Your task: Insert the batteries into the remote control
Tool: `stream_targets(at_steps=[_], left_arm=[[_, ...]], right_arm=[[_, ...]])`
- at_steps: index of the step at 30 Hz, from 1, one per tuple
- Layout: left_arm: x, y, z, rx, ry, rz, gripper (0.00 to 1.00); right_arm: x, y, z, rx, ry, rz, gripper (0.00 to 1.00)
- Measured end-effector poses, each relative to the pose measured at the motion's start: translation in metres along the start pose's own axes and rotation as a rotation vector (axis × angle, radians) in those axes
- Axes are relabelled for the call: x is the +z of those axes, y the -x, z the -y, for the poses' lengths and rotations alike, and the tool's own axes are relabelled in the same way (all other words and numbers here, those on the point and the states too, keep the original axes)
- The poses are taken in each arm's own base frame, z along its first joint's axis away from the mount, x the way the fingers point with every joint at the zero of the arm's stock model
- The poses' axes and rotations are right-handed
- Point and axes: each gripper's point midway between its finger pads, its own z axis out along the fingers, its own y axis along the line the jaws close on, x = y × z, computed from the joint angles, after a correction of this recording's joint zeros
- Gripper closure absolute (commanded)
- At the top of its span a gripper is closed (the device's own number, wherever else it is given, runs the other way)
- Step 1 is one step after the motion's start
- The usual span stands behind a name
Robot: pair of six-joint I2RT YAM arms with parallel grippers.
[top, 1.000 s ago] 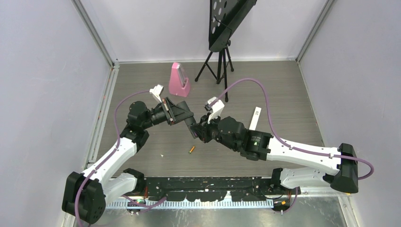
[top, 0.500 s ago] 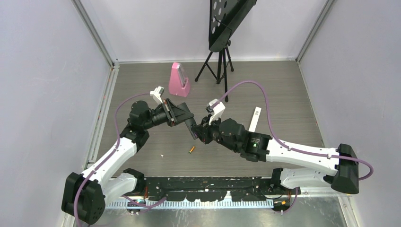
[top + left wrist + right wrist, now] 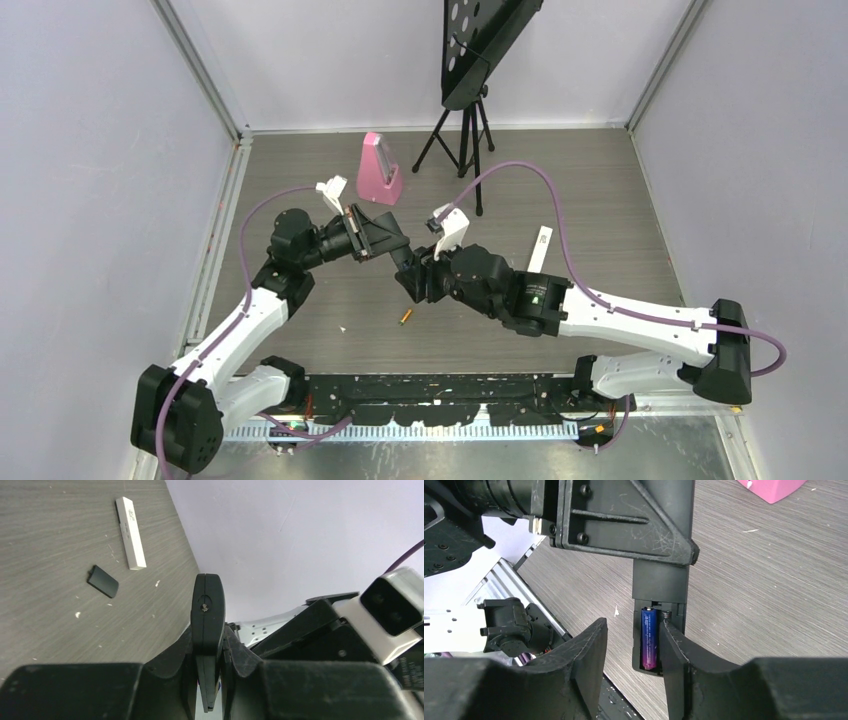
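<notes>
My left gripper (image 3: pixel 388 242) is shut on the black remote control (image 3: pixel 407 272) and holds it above the table, edge-on in the left wrist view (image 3: pixel 207 607). The right wrist view shows the remote's open compartment with a purple-blue battery (image 3: pixel 649 638) lying in its left slot. My right gripper (image 3: pixel 633 628) is open. Its right finger (image 3: pixel 674 660) is close against the battery's side, and its left finger stands off the remote. A gold battery (image 3: pixel 405 317) lies on the table below both grippers. The black back cover (image 3: pixel 103 581) lies flat on the table.
A white bar-shaped remote (image 3: pixel 540 249) lies right of the grippers, next to the back cover. A pink metronome (image 3: pixel 378 170) and a black tripod stand (image 3: pixel 465 120) stand at the back. Grey walls close in three sides.
My right gripper has opened and let go of the purple-blue battery, which stays in the remote's compartment. The right arm has shifted slightly left. The left gripper still holds the remote.
</notes>
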Motion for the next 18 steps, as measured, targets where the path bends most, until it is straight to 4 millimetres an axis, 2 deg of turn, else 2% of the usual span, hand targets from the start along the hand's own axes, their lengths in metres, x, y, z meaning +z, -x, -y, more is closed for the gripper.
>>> stream_targets(at_steps=[5, 11, 15, 18], left_arm=[[-0.001, -0.001, -0.003, 0.101, 0.002, -0.008, 1.0], [-0.001, -0.003, -0.006, 0.164, -0.001, -0.02, 1.0], [-0.002, -0.004, -0.006, 0.179, -0.006, -0.027, 1.0], [-0.002, -0.006, -0.004, 0.18, -0.018, -0.04, 1.0]], right_arm=[[-0.004, 0.012, 0.006, 0.009, -0.059, 0.002, 0.4], [-0.006, 0.018, 0.014, 0.025, -0.108, 0.017, 0.37], [-0.008, 0.017, 0.015, 0.045, -0.111, 0.012, 0.24], [-0.011, 0.015, 0.015, 0.083, -0.103, 0.013, 0.18]])
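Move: The remote's open battery bay, held up by the left fingers with the blue battery already in one side, sits about 1 cm ahead, 1 cm left and 2 cm below the right hand point. The loose orange battery lies on the table some 25 cm under the right hand, about 1 cm ahead and 3 cm left. From the left hand, the bay is roughly 6 cm back, 1 cm right and 2 cm below; the orange battery is about 5 cm back, 1 cm left, 26 cm down. From the remote's battery bay the right hand backs off, going right, up and slightly forward by about 2.5 cm, turning a little clockwise while its already parted fingers spread much wider. The left fingers keep their grip on the remote and roll it some 10 degrees, tipping the bay end down, with the hand almost in place. ##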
